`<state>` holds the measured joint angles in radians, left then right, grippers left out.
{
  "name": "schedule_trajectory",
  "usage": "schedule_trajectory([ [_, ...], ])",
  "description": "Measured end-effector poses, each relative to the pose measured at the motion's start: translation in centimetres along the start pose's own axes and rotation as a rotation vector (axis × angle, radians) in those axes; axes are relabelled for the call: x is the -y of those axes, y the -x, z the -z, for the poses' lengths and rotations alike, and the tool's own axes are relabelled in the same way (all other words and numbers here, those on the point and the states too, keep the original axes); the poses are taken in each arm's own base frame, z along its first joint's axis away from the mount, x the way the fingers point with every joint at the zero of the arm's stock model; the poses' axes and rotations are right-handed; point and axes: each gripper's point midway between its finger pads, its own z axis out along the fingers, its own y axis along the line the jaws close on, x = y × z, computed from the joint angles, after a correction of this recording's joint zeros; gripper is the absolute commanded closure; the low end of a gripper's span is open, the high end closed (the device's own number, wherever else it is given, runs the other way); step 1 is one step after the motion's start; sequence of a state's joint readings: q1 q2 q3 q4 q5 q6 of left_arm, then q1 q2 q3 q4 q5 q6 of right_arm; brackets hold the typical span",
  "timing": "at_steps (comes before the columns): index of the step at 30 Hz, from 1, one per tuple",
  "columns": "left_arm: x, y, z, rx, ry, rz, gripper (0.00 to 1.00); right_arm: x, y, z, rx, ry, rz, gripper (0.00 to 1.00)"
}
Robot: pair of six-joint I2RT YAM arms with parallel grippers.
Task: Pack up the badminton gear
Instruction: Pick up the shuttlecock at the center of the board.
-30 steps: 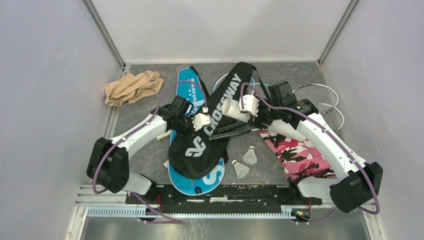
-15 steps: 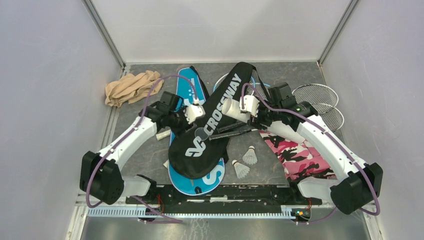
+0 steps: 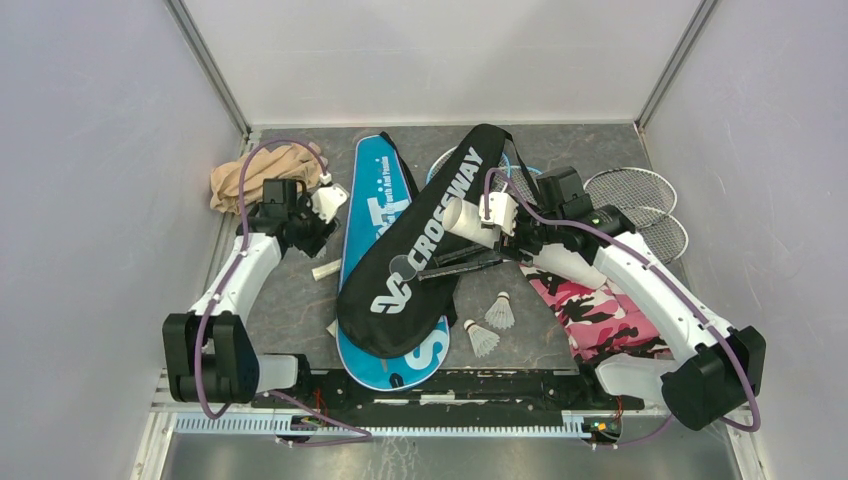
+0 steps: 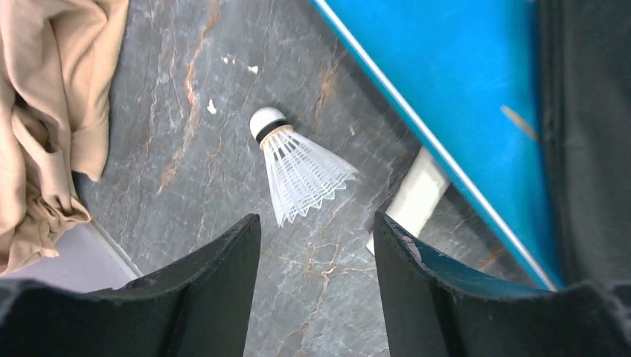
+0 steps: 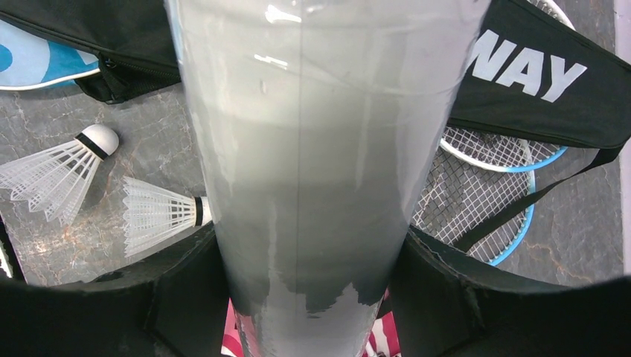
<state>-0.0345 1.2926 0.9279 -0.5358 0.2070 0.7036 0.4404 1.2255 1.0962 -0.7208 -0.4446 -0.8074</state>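
Note:
My right gripper is shut on the long white tube, held tilted above the black CROSSWAY cover; the tube fills the right wrist view. My left gripper hangs open and empty over the table left of the blue cover. A white shuttlecock lies just beyond its open jaws. Two more shuttlecocks lie right of the covers, both of them also in the right wrist view. Rackets lie at the back right.
A tan cloth bundle lies at the back left, close to my left gripper. A pink camouflage cloth is under my right arm. A white strip pokes out from under the blue cover. A small round disc rests on the black cover.
My left gripper has opened and swung left and back, from over the black cover to the table beside the tan cloth. A round disc shows where it was. The right arm holds still.

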Motion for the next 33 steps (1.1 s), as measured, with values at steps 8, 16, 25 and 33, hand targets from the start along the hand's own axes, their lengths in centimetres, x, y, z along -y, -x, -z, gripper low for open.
schedule_trajectory([
  [8, -1.0, -3.4, -2.4, -0.075, 0.025, -0.133, 0.4, -0.2, 0.2, -0.1, 0.014, 0.011, 0.001, 0.94],
  [16, -1.9, -4.7, -5.6, -0.12, 0.015, -0.248, 0.45, -0.6, 0.0, -0.2, 0.013, 0.023, -0.004, 0.94],
  [25, -3.3, -4.8, -7.4, -0.12, 0.059, -0.302, 0.84, -0.7, -0.1, -0.2, 0.013, 0.022, -0.003, 0.93],
  [33, -3.4, -4.5, -7.0, -0.126, 0.047, -0.307, 0.98, -0.7, -0.2, -0.2, 0.012, 0.024, -0.005, 0.92],
])
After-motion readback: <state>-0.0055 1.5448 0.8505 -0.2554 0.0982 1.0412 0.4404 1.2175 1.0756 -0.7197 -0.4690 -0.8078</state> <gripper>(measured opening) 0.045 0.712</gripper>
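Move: The shuttlecock beside the blue bag lies about 5 cm ahead of the left hand, 1 cm to its left and 9 cm below. The beige cloth is some 16 cm beyond the shuttlecock and 12 cm left of it, the bag's left edge about 8 cm to its right, and the white tube end 8 cm nearer and 3 cm to its right. From the right hand, the shuttlecock lies roughly 45 cm left, 10 cm ahead and 16 cm below. The shuttlecock's feather skirt gets pinched between the left fingertips: the open hand sinks some 7 cm, easing left first and then forward, about 4 cm each. On the way it rolls its left side up and turns slightly clockwise, about 20 degrees in all. Near the bottom the fingers shut on the skirt's left side, and the hand starts barely upward. ##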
